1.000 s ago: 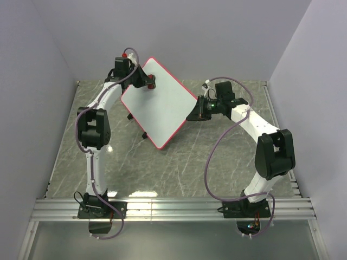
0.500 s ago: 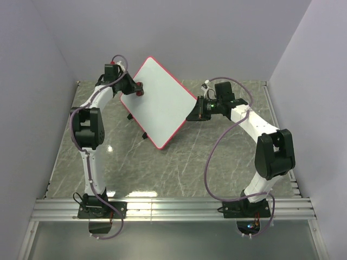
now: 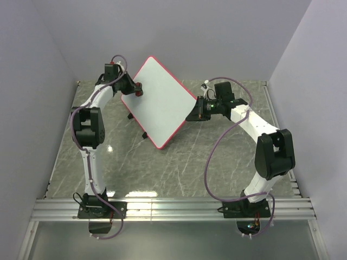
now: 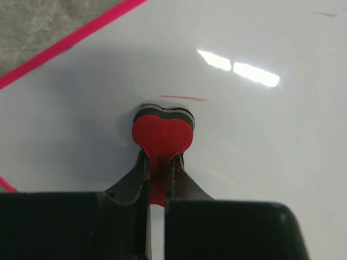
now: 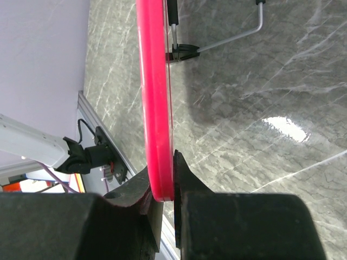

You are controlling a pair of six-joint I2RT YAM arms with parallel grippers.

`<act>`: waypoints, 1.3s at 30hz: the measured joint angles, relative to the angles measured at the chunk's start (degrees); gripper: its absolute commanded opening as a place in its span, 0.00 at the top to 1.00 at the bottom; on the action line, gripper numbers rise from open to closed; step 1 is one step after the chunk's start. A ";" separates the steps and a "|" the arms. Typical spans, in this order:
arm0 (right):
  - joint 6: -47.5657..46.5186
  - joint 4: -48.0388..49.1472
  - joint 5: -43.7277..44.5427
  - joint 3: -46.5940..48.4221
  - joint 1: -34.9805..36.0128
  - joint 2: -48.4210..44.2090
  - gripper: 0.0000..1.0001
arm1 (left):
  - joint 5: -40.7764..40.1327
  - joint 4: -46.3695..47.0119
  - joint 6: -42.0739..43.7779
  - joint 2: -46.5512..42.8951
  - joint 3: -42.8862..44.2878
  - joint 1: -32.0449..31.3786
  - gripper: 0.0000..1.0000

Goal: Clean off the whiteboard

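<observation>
The whiteboard (image 3: 160, 103) is a white board with a red-pink frame, held tilted above the table. My right gripper (image 3: 191, 115) is shut on its right corner; in the right wrist view the red frame edge (image 5: 156, 108) sits pinched between the jaws of the right gripper (image 5: 167, 189). My left gripper (image 3: 135, 90) is at the board's left edge, shut on a small red bow-shaped eraser (image 4: 162, 135) pressed flat on the white surface (image 4: 260, 157). A thin red mark (image 4: 184, 98) lies just beyond the eraser.
Two black feet (image 3: 130, 115) stick out under the board's lower-left edge, and a wire stand (image 5: 238, 33) shows behind it. Grey marble tabletop (image 3: 179, 168) lies below, walled on three sides. Metal rails (image 3: 173, 208) run along the near edge.
My left gripper slid with the eraser from nearer the board's top corner down-left to its left edge, mostly in the first half second. The right gripper and board stayed put.
</observation>
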 measured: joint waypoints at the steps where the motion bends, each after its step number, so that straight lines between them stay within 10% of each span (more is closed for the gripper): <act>1: -0.04 -0.02 0.02 0.00 0.00 0.00 1.00 | 0.07 -0.68 -0.17 0.04 0.98 -0.28 1.00; 24: -0.85 -0.74 0.50 0.35 0.22 0.20 1.00 | -1.20 -8.83 -2.67 8.87 16.41 1.68 1.00; 39: -0.79 0.02 -0.61 0.37 0.24 0.31 1.00 | -3.96 -11.82 0.28 4.76 4.22 5.03 1.00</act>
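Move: The left hand, already gripping the red eraser, has the whiteboard's low left corner about 9 cm to its left, 1 cm back and 7 cm below. A leftover red stroke lies roughly 4 cm ahead, 3 cm right and slightly lower; the nearest board foot is some 10 cm back, 3 cm left and 11 cm down. From the right hand, pinching the board's right-hand corner, that left corner lies around 38 cm left, 3 cm ahead and 12 cm lower. Left hand wipes 8 cm up-right, then about 16 cm down-left towards the low corner; right keeps hold of whiteboard. ##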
